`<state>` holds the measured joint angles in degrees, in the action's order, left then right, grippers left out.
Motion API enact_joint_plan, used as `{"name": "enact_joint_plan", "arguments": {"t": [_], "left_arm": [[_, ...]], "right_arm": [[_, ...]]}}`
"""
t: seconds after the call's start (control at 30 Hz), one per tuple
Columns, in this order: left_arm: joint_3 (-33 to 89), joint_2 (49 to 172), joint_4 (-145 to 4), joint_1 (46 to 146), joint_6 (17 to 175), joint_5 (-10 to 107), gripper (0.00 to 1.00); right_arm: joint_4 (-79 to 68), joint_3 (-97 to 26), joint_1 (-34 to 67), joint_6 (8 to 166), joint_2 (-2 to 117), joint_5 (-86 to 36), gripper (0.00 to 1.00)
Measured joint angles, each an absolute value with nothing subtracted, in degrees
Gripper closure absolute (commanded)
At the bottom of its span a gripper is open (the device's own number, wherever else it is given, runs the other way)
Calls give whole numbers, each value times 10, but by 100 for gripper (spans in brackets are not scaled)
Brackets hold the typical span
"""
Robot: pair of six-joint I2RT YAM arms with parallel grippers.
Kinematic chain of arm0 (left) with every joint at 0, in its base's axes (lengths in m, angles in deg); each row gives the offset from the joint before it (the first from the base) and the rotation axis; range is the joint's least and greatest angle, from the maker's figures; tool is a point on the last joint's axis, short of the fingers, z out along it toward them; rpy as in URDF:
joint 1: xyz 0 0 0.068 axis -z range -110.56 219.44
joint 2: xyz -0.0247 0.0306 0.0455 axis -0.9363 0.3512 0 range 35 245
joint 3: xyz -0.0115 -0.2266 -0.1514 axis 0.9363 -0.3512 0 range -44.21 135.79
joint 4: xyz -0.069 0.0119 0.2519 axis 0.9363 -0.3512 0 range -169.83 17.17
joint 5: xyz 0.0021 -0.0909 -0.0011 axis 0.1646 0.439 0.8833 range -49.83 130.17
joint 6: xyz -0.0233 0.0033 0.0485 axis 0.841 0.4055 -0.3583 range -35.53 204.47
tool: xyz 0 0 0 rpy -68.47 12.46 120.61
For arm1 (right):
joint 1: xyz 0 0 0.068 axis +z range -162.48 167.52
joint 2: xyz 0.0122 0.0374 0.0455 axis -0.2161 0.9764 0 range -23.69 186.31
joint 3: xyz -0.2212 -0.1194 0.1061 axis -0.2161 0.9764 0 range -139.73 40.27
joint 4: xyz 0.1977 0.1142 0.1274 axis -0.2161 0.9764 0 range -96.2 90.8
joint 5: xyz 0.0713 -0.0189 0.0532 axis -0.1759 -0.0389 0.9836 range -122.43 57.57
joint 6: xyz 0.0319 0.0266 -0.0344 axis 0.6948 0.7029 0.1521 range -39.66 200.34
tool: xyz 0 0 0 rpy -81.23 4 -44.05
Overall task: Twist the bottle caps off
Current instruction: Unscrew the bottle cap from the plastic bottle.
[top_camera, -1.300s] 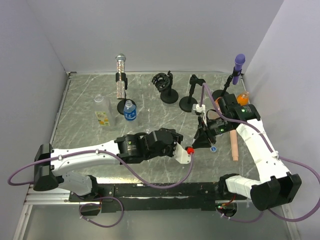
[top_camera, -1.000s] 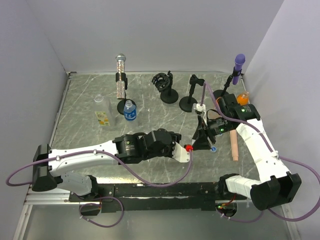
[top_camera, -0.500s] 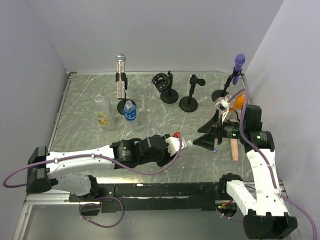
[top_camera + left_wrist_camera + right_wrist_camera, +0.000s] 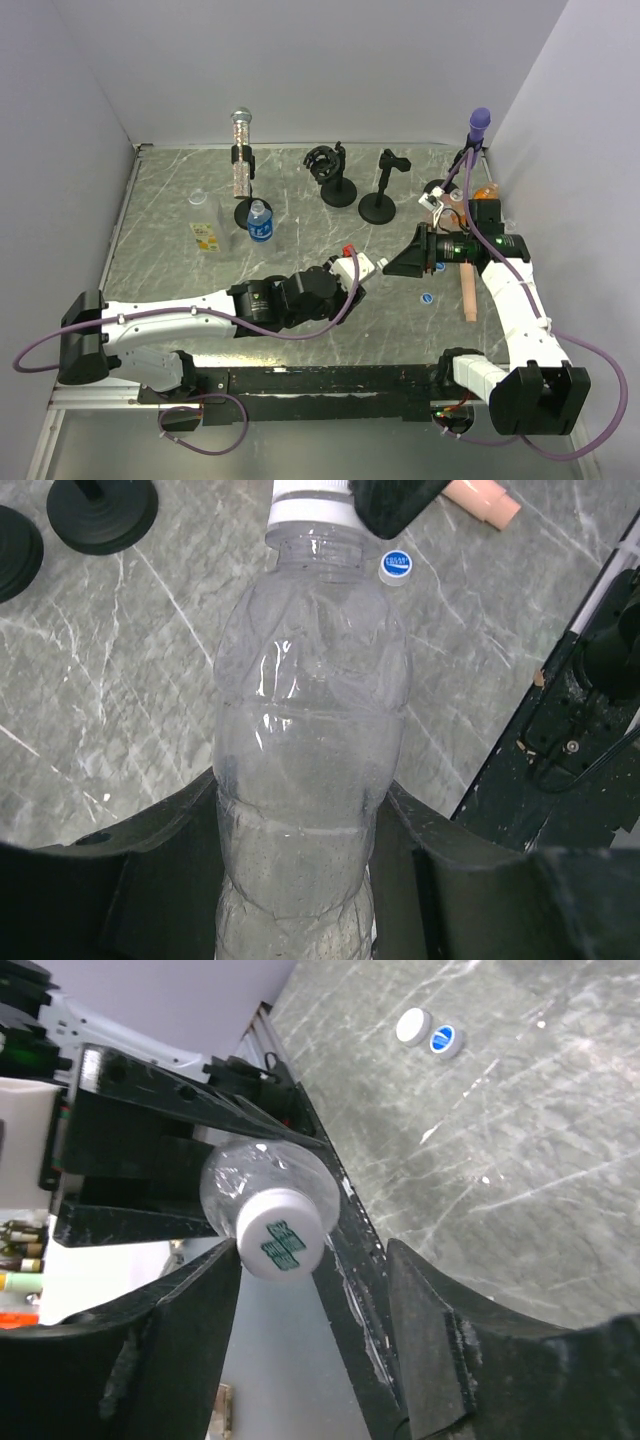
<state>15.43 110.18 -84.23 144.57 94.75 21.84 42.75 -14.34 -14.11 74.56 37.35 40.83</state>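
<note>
My left gripper (image 4: 310, 845) is shut on the body of a clear, label-less bottle (image 4: 310, 710), held lying above the table's middle (image 4: 366, 268) with its neck to the right. Its white cap (image 4: 283, 1233) with green print is on the neck. My right gripper (image 4: 315, 1260) faces it end-on and is open. The cap sits between the jaws, close against the left finger (image 4: 190, 1310), with a wide gap to the right one. A loose blue cap (image 4: 425, 297) and a white cap (image 4: 412, 1026) lie on the table.
A blue-labelled bottle (image 4: 259, 222) and a yellow-green-labelled bottle (image 4: 206, 225) stand at the back left, an orange bottle (image 4: 484, 194) by the right wall. Microphone stands (image 4: 378, 200) line the back, with a silver microphone (image 4: 241, 150) and a purple one (image 4: 479, 125). A peach cylinder (image 4: 468, 290) lies right.
My right gripper opened wider and turned to face the cap. The left arm turned the bottle.
</note>
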Motion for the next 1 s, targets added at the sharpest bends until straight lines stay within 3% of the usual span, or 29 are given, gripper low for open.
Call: {"name": "enact_joint_plan", "arguments": {"t": [0.6,0.67,0.83,1.0], "left_arm": [[117,1094,-775,1446,928,224,65],[113,1092,-770,1445,926,226,65],[113,1090,-766,1442,922,234,65],[79,1065,-732,1414,901,288,62]], "right_arm": [[430,-161,-136,767,389,464,51],[431,-161,-133,765,391,464,55],[441,-167,-133,754,398,463,80],[493,-199,-115,689,412,455,90]]}}
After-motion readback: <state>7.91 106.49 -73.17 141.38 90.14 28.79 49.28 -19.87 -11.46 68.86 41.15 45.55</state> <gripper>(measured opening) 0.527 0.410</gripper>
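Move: The white cap to be gripped sits on the clear bottle held by the left hand, already between the open right fingers: about 1 cm back, 1 cm left and 2 cm above the right hand point. From the left hand it lies some 8 cm right, 3 cm forward and 5 cm up. A loose blue cap lies about 11 cm right of the right hand, 1 cm back and 23 cm below; a black stand is roughly 18 cm ahead, 1 cm right and 15 cm below. The bottle's white cap gets pinched by the right fingertips: the right hand rises about 2 cm, mostly early on, easing about 1 cm left towards the bottle and 1 cm back while its fingers close onto the cap's sides. The left hand keeps its grip round the bottle body, nearly still, tilting and turning clockwise by some 5 degrees, mostly at the end. ##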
